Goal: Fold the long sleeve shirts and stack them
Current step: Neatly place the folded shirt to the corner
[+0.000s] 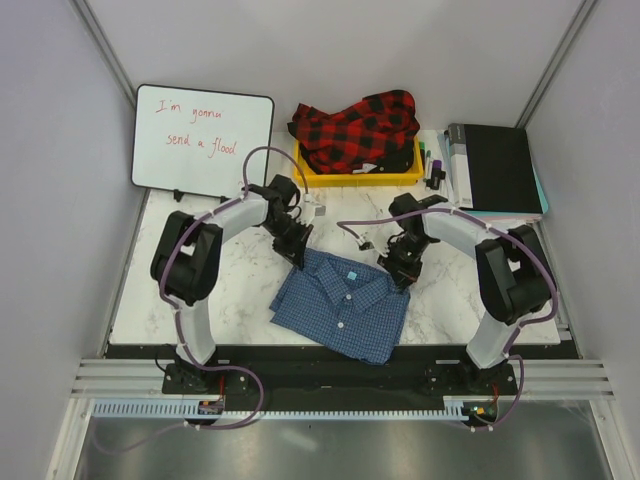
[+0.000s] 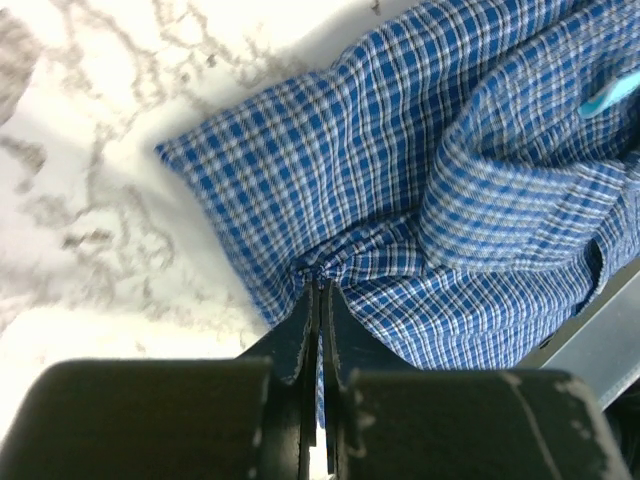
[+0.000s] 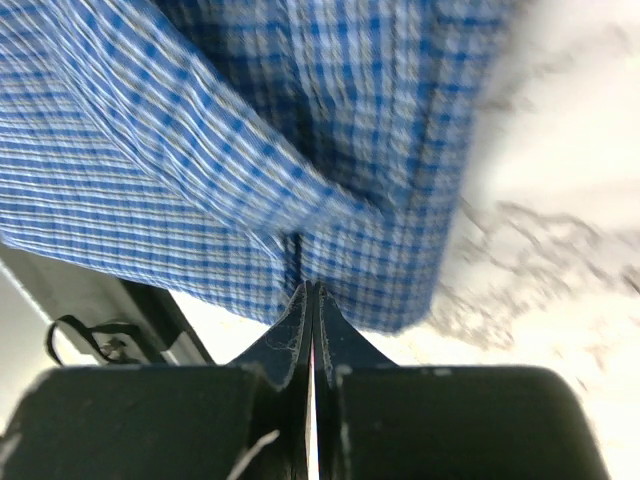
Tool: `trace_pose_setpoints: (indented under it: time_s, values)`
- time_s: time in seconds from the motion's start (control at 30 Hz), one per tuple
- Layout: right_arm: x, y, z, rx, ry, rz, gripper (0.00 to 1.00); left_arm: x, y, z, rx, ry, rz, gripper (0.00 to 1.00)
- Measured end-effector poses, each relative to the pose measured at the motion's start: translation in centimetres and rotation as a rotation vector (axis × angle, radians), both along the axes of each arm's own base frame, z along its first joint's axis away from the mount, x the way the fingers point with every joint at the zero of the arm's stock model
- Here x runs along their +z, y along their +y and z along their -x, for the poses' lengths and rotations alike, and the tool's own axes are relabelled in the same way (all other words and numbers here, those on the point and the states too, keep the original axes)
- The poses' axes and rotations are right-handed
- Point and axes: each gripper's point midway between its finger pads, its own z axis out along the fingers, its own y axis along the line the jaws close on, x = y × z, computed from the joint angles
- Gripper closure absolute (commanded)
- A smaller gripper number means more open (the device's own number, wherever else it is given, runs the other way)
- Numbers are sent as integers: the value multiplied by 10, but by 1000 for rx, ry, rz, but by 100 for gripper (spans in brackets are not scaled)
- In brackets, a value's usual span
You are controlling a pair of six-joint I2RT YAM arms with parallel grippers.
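Observation:
The blue check shirt [image 1: 342,305] lies folded in a rough square on the marble table [image 1: 200,300], collar toward the back. My left gripper [image 1: 297,258] is at its back left corner, shut on a bunched pinch of the blue cloth [image 2: 400,180]; check fabric shows between the closed left gripper [image 2: 320,292]. My right gripper [image 1: 398,275] is at the back right corner. In the right wrist view the right gripper [image 3: 311,290] is shut, its tips gathering the shirt's edge [image 3: 200,150]. The red-and-black plaid shirt [image 1: 355,130] lies crumpled in a yellow bin [image 1: 345,178] at the back.
A whiteboard [image 1: 203,140] with red writing leans at the back left. A black binder [image 1: 495,168] and some markers [image 1: 430,165] sit at the back right. Small wrist cameras are fixed to the arms. The shirt's near edge reaches the table's black front rail [image 1: 330,352].

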Motion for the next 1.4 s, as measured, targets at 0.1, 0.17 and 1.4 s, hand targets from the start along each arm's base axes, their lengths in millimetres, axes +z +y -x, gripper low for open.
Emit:
trace_pose_setpoints:
  time_s: [0.1, 0.17, 1.4]
  values:
    - [1, -8, -4, -18, -39, 17, 100, 8, 6, -3, 19, -34, 16, 98]
    - [3, -12, -6, -27, -60, 24, 100, 14, 7, -5, 25, -56, 28, 98]
    - [62, -84, -80, -463, -194, -80, 2, -10, -69, 49, -271, -173, -196, 3]
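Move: Both hands still pinch the folded shirt at its far corners, with its near side hanging past the table's front edge. The shirt's middle lies about 9 cm back and 9 cm to the right of the left hand, roughly 5 cm back and 15 cm to the left of the right hand, and just below both. The yellow tray is some 26 cm ahead and 13 cm right of the left hand; the marker pens are about 25 cm ahead and 7 cm right of the right hand. Both hands let go of the shirt's far corners after easing them slightly forward. The left arcs up and over, about 10 cm back and to the right, turns clockwise, drops with open fingers onto the shirt's middle, and pushes forward and a little left some 4 cm. The right goes clear, about 8 cm forward, 8 cm right and 6 cm up, turning about 25 degrees clockwise. ##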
